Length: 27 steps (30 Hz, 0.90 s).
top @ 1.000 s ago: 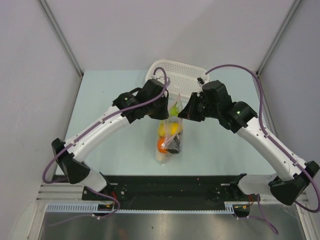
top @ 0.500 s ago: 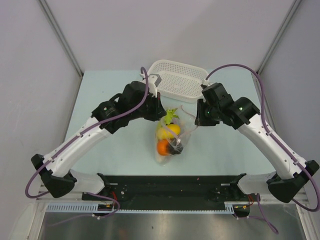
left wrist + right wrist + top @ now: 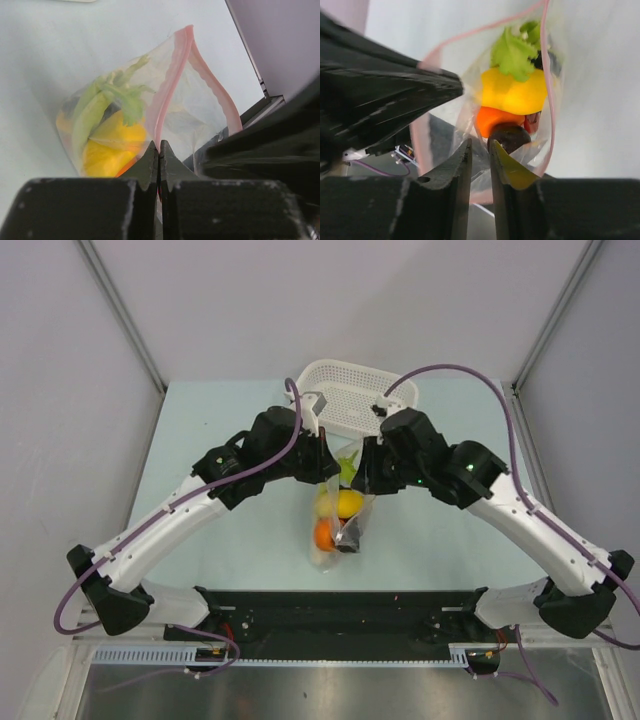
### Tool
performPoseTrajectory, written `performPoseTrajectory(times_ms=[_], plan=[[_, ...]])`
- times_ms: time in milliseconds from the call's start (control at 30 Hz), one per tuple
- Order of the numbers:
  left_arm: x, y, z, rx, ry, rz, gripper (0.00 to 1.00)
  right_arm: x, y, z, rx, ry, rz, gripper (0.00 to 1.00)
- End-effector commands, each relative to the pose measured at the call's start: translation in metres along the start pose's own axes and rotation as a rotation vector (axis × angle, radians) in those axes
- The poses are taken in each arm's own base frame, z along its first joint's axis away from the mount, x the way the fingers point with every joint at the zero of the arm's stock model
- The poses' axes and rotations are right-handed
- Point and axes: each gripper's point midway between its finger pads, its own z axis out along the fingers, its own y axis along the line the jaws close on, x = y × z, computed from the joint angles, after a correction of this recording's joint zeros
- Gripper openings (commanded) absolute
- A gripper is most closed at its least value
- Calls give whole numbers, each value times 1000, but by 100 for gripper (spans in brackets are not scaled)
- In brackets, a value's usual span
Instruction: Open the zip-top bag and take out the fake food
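Note:
The zip-top bag (image 3: 338, 525) hangs upright between both arms, its pink zip strip (image 3: 173, 75) parted into an open mouth. Inside is the fake food: a yellow lemon (image 3: 515, 92), an orange (image 3: 492, 120), a dark round fruit (image 3: 511, 137), a red piece (image 3: 534, 123) and a green leafy stalk (image 3: 100, 106). My left gripper (image 3: 159, 148) is shut on one side of the pink strip. My right gripper (image 3: 480, 145) stands slightly open at the other side of the mouth, with clear bag film between its fingers.
A white perforated basket (image 3: 355, 398) sits at the back of the pale table (image 3: 220, 430), just behind both grippers. Grey walls close in the left and right sides. The black base rail (image 3: 340, 605) runs along the near edge.
The left gripper has closed on the pink strip. The right gripper has opened, swung out to the right, then come back left to the bag's mouth.

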Motion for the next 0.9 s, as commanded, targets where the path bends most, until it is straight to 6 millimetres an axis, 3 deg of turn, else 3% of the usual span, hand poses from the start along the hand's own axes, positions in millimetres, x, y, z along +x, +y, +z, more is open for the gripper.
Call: performPoseTrajectory(times_ms=[0, 167, 233, 333, 433, 600, 867], plan=[[-21, -14, -9, 56, -75, -25, 0, 8, 12, 35, -59, 6, 93, 24], [-18, -10, -9, 39, -72, -29, 0, 23, -3, 67, -57, 51, 91, 25], [-18, -8, -10, 27, -74, -39, 0, 33, -16, 81, -31, 85, 107, 32], [-16, 0, -9, -17, -79, -55, 0, 38, -30, 85, 24, 95, 181, 50], [-12, 2, -4, -20, -71, -78, 1, 47, -32, 92, 22, 117, 303, 63], [0, -9, 9, 47, -29, -116, 0, 59, -32, 103, 25, 152, 391, 74], [7, -17, 20, 71, -11, -122, 0, 83, -64, 124, 87, 115, 590, 93]])
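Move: In the propped-up bag, the yellow food lies roughly 18 cm below the right hand, about 2 cm ahead and 2 cm to its left. The green lettuce is about 7 cm ahead of that hand, 2 cm left and 14 cm down; the orange food some 3 cm back, 6 cm left and 22 cm down. From the left hand, the yellow food is about level in reach, 4 cm to the right and 16 cm below. Plunging some 14 cm almost straight down towards the yellow food, with a small drift forward and left, the right hand brings its fingers into the bag's mouth against the pink rim. They spread from slightly parted to nearly wide open as the wrist tips down about 20 degrees and turns clockwise. The left hand keeps its pinch on the rim, sinking 2–3 cm late on. ##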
